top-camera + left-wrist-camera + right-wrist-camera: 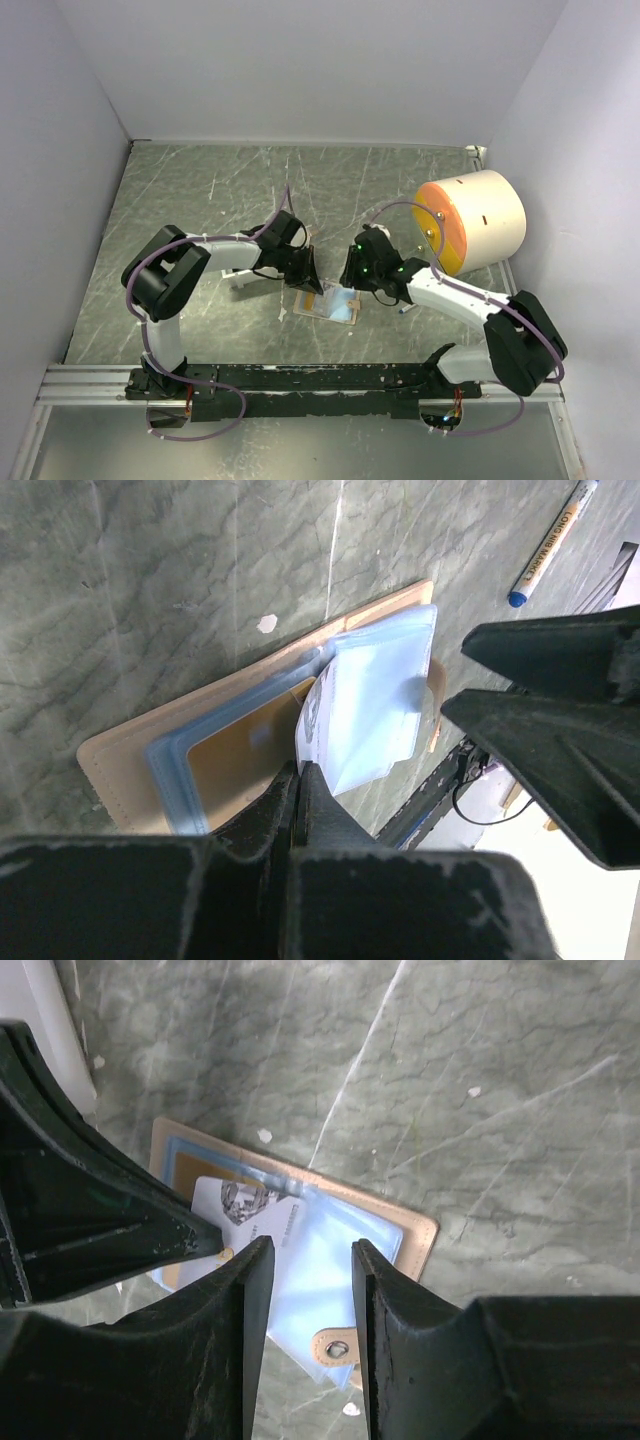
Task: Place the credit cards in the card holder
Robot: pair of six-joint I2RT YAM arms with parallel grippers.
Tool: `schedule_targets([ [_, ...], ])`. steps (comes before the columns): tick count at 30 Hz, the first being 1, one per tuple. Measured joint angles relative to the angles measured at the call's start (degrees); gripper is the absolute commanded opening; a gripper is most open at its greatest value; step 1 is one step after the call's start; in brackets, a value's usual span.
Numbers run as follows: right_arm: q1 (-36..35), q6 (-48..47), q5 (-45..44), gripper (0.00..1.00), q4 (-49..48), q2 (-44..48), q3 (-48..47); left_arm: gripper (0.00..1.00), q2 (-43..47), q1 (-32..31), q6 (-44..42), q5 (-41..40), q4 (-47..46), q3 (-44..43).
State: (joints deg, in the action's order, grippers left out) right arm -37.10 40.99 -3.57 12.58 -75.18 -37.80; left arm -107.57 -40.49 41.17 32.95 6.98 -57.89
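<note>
The tan card holder (330,302) lies open on the table between both arms, its clear plastic pockets fanned out. A white card (255,1215) sits partly inside a clear pocket (320,1270), and a yellow card (240,750) fills the pocket beneath. My left gripper (297,770) is shut, its tips meeting at the white card's (312,715) lower corner; whether they pinch the pocket film I cannot tell. My right gripper (310,1250) stands open just above the clear pocket, with nothing between its fingers. The snap tab (335,1347) pokes out below them.
A blue-capped marker pen (552,540) lies beyond the holder. A cream cylinder with an orange face (470,222) stands at the back right. A white tray's edge (50,1020) shows at the upper left of the right wrist view. The two grippers are close together.
</note>
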Motion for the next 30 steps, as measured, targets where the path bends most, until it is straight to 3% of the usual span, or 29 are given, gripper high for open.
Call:
schedule_targets([
  [7,-2.6,3.3,-0.1,0.34,2.5,0.0,1.1,0.07,0.0,0.0,0.3,0.0,0.0,0.0],
  [21,-4.2,5.1,-4.7,0.17,2.6,-3.6,2.6,0.07,-0.2,0.0,0.6,0.0,1.9,-1.4],
  [30,-4.2,5.0,-5.3,0.15,1.9,-3.8,2.8,0.07,-1.2,0.2,-1.3,0.8,3.3,-2.4],
])
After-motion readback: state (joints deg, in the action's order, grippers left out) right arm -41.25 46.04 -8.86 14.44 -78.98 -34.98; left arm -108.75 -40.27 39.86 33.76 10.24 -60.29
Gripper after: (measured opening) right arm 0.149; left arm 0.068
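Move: The card holder's clear sleeve lies about 4 cm back, 1 cm to the left and 5 cm below the right hand, with the clasp roughly 5 cm back and 1 cm to that hand's right. The VIP card is some 4 cm back and 5 cm left of it. From the left hand, already holding that card, the sleeve is about 3 cm back and 5 cm right, nearly level. Right hand draws back, then sinks about 4 cm onto the sleeve, fingers closing, while left holds the card. ##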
